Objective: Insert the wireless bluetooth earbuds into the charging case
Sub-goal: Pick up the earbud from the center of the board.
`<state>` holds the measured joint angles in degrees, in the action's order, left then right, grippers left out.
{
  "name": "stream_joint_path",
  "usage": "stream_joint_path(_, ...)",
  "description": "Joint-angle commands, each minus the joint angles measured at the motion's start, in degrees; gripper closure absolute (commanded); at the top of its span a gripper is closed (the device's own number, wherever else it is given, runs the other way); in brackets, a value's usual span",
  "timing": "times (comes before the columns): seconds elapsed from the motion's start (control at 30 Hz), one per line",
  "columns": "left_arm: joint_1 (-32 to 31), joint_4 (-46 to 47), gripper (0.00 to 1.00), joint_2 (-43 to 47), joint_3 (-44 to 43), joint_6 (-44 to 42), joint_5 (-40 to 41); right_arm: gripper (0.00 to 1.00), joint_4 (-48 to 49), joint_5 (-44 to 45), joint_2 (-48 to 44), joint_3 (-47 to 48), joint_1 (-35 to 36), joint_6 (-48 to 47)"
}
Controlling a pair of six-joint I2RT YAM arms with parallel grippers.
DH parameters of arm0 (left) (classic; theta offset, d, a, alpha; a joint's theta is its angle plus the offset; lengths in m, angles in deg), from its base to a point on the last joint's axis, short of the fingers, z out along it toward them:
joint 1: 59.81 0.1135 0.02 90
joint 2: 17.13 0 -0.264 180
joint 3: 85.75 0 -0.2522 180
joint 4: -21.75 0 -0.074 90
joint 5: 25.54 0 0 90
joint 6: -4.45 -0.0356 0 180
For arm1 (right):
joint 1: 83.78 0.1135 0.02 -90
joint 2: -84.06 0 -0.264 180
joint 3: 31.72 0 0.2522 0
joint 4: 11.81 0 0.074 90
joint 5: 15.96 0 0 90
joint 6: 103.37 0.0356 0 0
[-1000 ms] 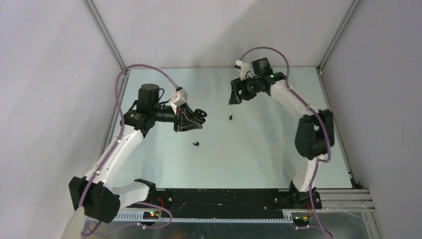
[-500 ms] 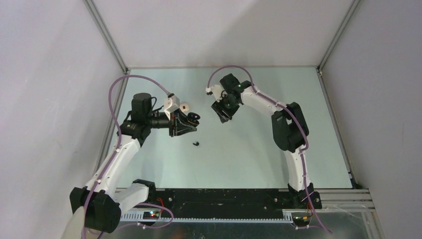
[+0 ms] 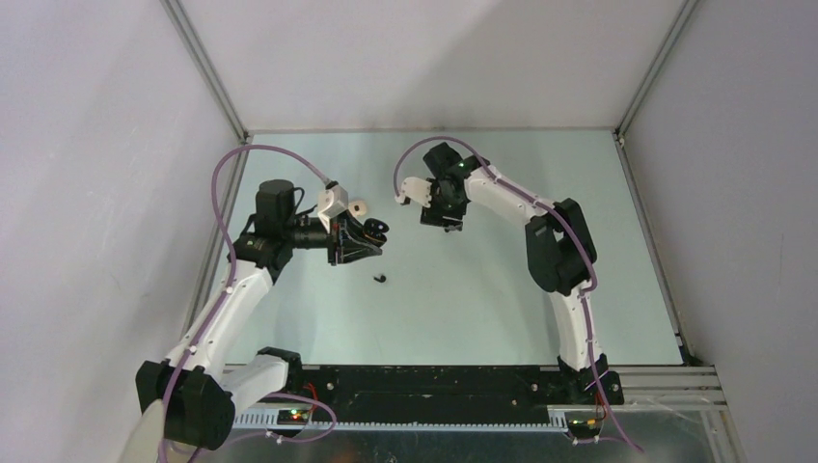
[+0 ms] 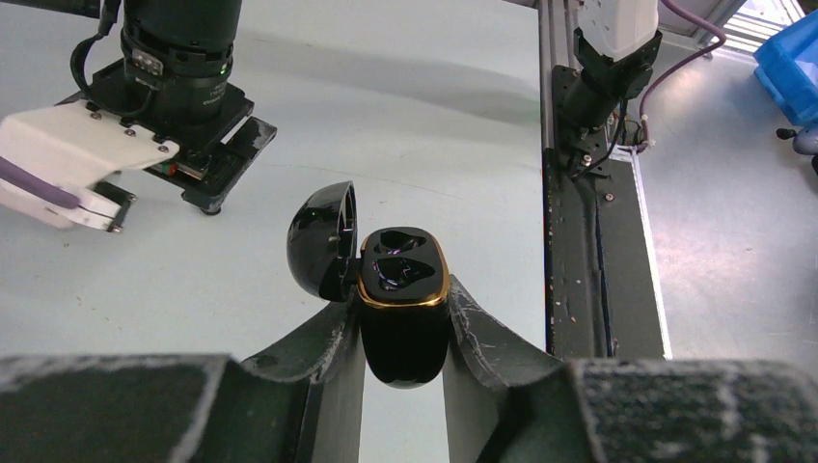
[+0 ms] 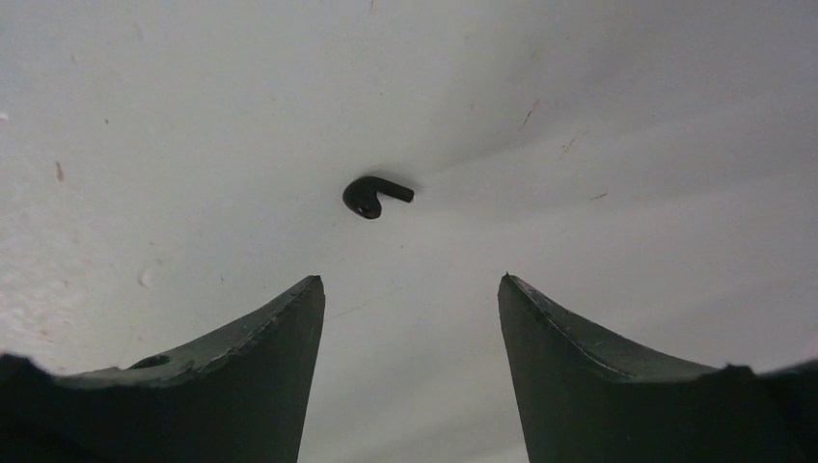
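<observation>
My left gripper (image 4: 400,294) is shut on a glossy black charging case (image 4: 403,318) with a gold rim. Its lid (image 4: 323,241) hangs open to the left, and both sockets look empty. In the top view the case (image 3: 377,230) is held above the table's left middle. One black earbud (image 5: 374,195) lies on the table just ahead of my right gripper (image 5: 410,280), whose fingers stand open around nothing. In the top view the right gripper (image 3: 439,217) points down and hides that bud. A second black earbud (image 3: 380,279) lies in front of the case.
A small cream-white object (image 3: 359,205) sits on the table just behind my left wrist. Metal frame rails (image 3: 207,68) and white walls enclose the table on the left, right and back. The black base rail (image 3: 434,381) runs along the near edge.
My right arm swung from the far right in toward the middle and turned its open gripper down over the black earbud. My left arm drew back slightly with the case.
</observation>
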<state>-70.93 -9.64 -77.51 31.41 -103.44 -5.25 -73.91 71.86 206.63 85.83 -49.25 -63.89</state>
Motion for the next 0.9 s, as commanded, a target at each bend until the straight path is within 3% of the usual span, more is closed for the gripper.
stream_joint_path(0.0, 0.4, 1.5, 1.00, 0.0, -0.7, 0.0, -1.9, 0.31, -2.6, 1.8, 0.4, 1.5, 1.3, -9.5)
stream_joint_path(0.27, 0.4, 0.7, 1.00, -0.3, -0.9, -0.6, -1.8, 0.36, 5.2, 3.3, -2.3, -8.3, 3.9, -23.3)
stream_joint_path(0.6, 0.4, -0.1, 1.00, -0.6, -1.0, -1.4, -2.4, 0.43, 12.9, 7.4, -0.1, -11.5, 5.1, -26.8)
stream_joint_path(0.87, 0.4, -0.3, 1.00, -0.9, -1.1, -1.6, -2.7, 0.56, 12.5, 7.6, 1.2, -11.4, 5.3, -28.0)
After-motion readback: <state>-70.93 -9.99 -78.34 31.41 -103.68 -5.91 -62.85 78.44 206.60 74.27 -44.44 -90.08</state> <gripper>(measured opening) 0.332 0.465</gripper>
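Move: The black earbud on the middle of the board lies roughly 2 cm to the left of my right hand, neither ahead nor back, and about 6 cm below it. The second black earbud is some 14 cm to the left of that earbud and 11 cm nearer my base; the white case is about 19 cm to its left and 4 cm farther out. From my left hand the middle earbud is about 16 cm ahead, 16 cm to the right and 23 cm below. I sink my open right hand about 4 cm towards the black earbud, swinging back a few centimetres on the way down, then forward again and slightly left, while the wrist twists counter-clockwise some 25 degrees. The fingers narrow by about a third over the earbud, still without gripping it, and my left hand keeps holding the open black case still. ##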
